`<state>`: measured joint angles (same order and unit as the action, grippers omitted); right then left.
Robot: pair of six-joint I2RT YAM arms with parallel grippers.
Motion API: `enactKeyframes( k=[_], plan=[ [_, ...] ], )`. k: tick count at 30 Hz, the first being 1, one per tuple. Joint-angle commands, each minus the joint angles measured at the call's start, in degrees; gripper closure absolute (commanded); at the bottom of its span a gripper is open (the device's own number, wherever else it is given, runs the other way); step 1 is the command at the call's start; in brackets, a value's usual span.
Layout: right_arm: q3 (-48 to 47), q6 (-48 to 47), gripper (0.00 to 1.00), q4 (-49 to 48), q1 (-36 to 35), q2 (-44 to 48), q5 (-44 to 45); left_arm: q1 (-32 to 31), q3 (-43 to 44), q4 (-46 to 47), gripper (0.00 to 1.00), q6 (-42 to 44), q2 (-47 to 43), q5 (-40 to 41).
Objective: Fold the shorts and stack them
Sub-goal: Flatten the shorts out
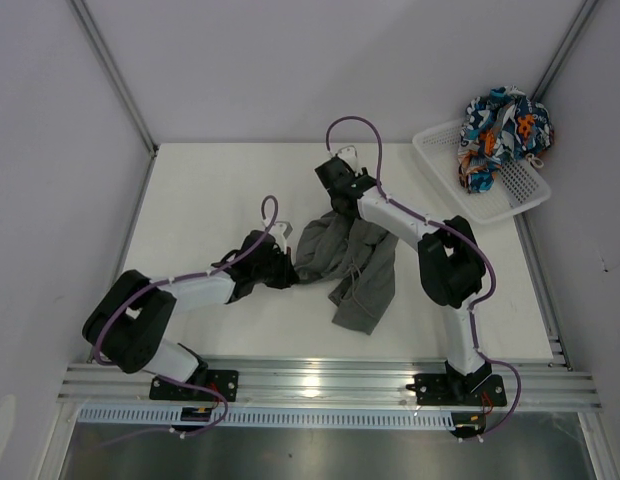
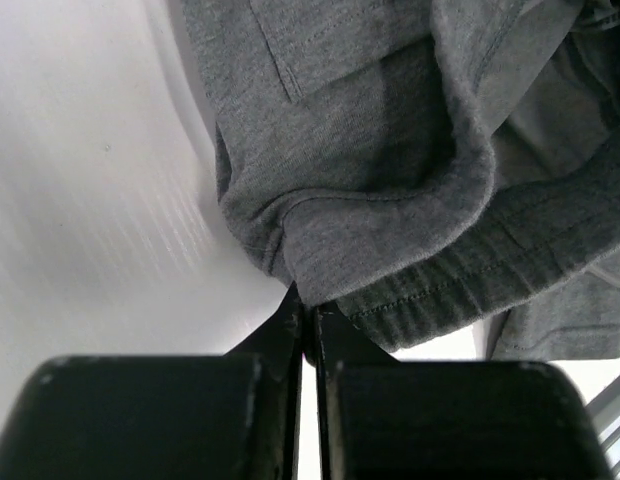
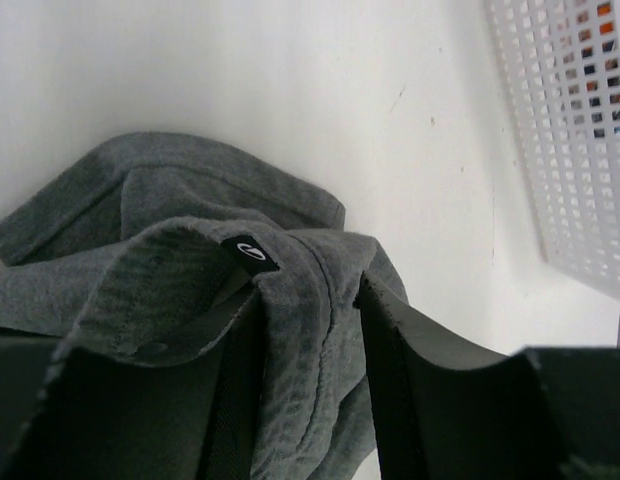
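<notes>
The dark grey shorts (image 1: 352, 268) lie crumpled mid-table. My left gripper (image 1: 289, 263) is at their left edge; in the left wrist view it (image 2: 308, 306) is shut, with a fold of the grey shorts (image 2: 370, 150) pinched at the very tips. My right gripper (image 1: 340, 207) is at the shorts' far edge. Its jaws (image 3: 310, 295) are closing on the thick waistband of the grey shorts (image 3: 140, 200), beside a small black label (image 3: 250, 251). The patterned shorts (image 1: 505, 128) sit bunched on the far end of the basket.
The white mesh basket (image 1: 520, 195) stands at the back right corner, close to the right wall, and shows in the right wrist view as a white mesh basket wall (image 3: 570, 120). A metal rail (image 1: 330, 380) runs along the near table edge by both arm bases.
</notes>
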<state>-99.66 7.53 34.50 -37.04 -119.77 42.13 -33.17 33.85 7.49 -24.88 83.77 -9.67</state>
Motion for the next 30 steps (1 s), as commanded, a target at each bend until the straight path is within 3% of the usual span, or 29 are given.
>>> enactKeyframes(
  k=[1, 6, 9, 14, 18, 22, 27, 30],
  plan=[
    [-3.70, -2.87, 0.58, -0.66, 0.65, -1.17, 0.23, -0.58, 1.49, -1.42, 1.00, 1.24, -0.27, 1.41],
    [-3.88, -3.75, 0.77, -2.16, 1.70, -2.40, -0.81, -0.58, 0.17, -2.91, 1.00, 1.50, -4.57, 3.95],
    [-4.67, -3.66, 0.78, -1.54, 2.67, -3.02, -1.96, -0.49, -0.18, -3.79, 1.00, 1.77, -6.33, 5.10],
    [-6.95, -3.40, 0.99, 0.03, 3.64, -3.90, 0.23, -0.67, -0.62, -4.32, 1.00, 1.33, -7.83, 7.12],
    [-7.40, -0.16, 1.00, 2.50, 4.86, -2.58, 5.41, -0.58, -0.36, -5.55, 1.00, 0.89, -7.04, 8.70],
    [-2.66, 5.02, 1.00, 1.01, 5.92, 5.73, 8.40, -0.41, 1.04, -9.05, 1.00, -0.25, -8.70, 12.12],
    [6.91, 8.73, 1.00, -6.45, 5.92, 19.98, 8.42, -0.32, 14.47, -18.71, 1.00, -2.19, -12.92, 18.19],
    [9.91, 8.64, 1.00, -9.97, 5.05, 30.00, 4.83, -0.32, 30.09, -27.48, 1.00, -0.44, -13.98, 20.82]
  ],
)
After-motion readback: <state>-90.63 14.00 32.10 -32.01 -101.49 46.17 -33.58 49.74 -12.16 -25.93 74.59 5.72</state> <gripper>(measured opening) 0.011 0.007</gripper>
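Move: The right hand, fingers part open and pointing forward and down, has the labelled edge of the shorts' waistband between its tips, about 2 cm ahead, straight on and 1 cm lower. From that hand the shorts' middle lies some 13 cm back and 10 cm below, and the white basket roughly 10 cm farther out, 32 cm right and 7 cm below. The left hand already pinches the shorts' near-left corner; the labelled edge is about 19 cm ahead of it, 13 cm right and 8 cm above. The right hand eases forward about 2.5 cm with a slight dip and shuts on the labelled waistband edge, then draws it to the right and back towards its base before lifting sharply, ending some 7 cm right and 10 cm up. The left hand keeps its pinch on the corner and creeps left, away from the right hand, then lifts it about 10 cm and forward, turning some 10 degrees counter-clockwise. ##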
